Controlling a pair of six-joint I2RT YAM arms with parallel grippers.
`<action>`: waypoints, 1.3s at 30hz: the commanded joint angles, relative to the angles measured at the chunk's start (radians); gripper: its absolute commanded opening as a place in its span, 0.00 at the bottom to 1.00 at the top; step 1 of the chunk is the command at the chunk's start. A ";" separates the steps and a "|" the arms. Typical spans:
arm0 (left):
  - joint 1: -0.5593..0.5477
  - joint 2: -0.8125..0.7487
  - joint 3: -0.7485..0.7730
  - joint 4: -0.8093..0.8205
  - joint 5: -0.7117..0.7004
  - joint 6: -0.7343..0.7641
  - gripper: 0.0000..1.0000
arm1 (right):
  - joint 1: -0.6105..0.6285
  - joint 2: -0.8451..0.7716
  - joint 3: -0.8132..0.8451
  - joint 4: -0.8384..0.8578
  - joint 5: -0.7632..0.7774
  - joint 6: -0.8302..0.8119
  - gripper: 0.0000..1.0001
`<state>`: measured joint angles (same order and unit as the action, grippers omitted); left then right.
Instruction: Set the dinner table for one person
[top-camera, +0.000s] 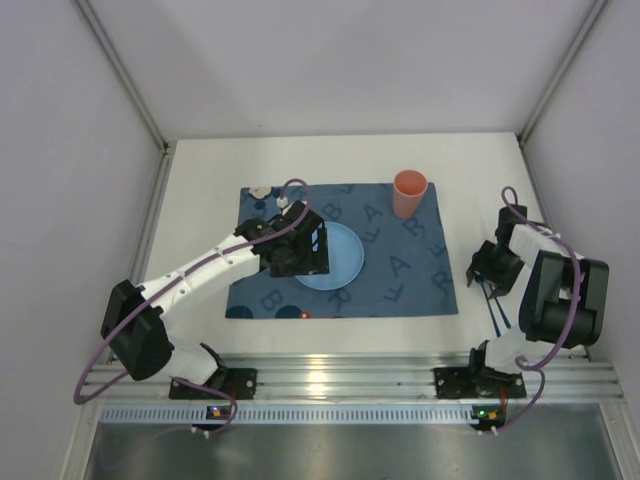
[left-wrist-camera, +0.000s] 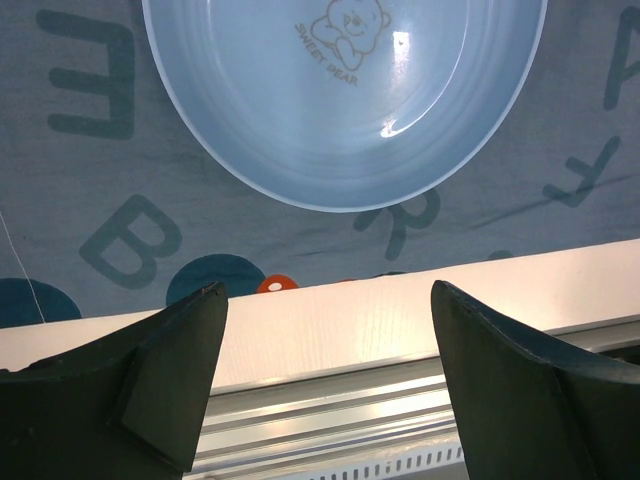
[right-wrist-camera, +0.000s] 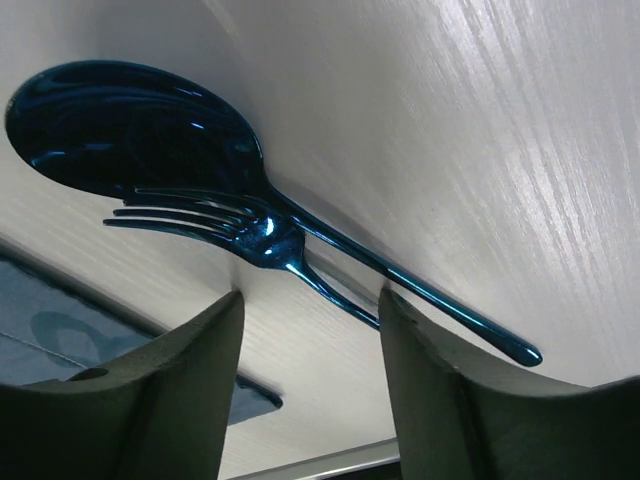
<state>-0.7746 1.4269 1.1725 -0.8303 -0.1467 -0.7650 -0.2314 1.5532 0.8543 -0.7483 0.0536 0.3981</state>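
Note:
The white dinner table (top-camera: 200, 215) carries a dark blue lettered mat (top-camera: 400, 270). A light blue plate (top-camera: 335, 257) lies at the mat's middle, and a salmon cup (top-camera: 409, 193) stands upright at its back right. My left gripper (top-camera: 300, 258) hovers over the plate's left part, open and empty; the plate (left-wrist-camera: 340, 90) fills the top of the left wrist view. My right gripper (top-camera: 483, 272) is low over the bare table right of the mat, open. A shiny blue spoon (right-wrist-camera: 130, 130) and fork (right-wrist-camera: 200, 218) lie just ahead of it; the fork's handle runs between its fingers (right-wrist-camera: 200, 380).
An aluminium rail (top-camera: 330, 380) runs along the table's near edge. White enclosure walls stand left, right and behind. A small pale figure is printed at the mat's back left corner. The mat's corner (right-wrist-camera: 60, 330) shows left of my right fingers.

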 joint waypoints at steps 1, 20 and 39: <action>0.005 -0.014 0.000 0.023 -0.013 -0.034 0.88 | -0.006 0.057 0.019 0.118 0.006 -0.027 0.55; 0.005 -0.026 -0.005 0.008 -0.027 -0.050 0.86 | 0.070 0.150 0.230 0.040 0.067 -0.116 0.00; 0.021 -0.164 0.033 0.338 0.231 0.179 0.85 | 0.541 -0.030 0.905 -0.206 -0.198 0.260 0.00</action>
<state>-0.7544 1.3380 1.2289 -0.7048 -0.0727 -0.6590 0.2867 1.5063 1.6787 -0.9295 -0.0444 0.5640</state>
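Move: The fork I am about to grip lies under my half-open right fingers: they straddle its neck, and its middle is some 4 cm back, 1 cm right and a centimetre lower. The spoon's middle is about level and 2 cm to my right, also a centimetre lower. The cup stands roughly 21 cm ahead and 17 cm left, the plate 9 cm ahead and 36 cm left. From my left hand the fork is about 37 cm right, 4 cm back and 13 cm down. I pinch the fork at its neck, closing my right fingers fully while they stay down at the table, then sweep it forward and increasingly up and left towards the cup, rising some 27 cm as the fingers swing outward about 40 degrees and the hand turns counter-clockwise. Late on, my open left hand lifts about 6 cm away from the plate, drifting right and forward. ##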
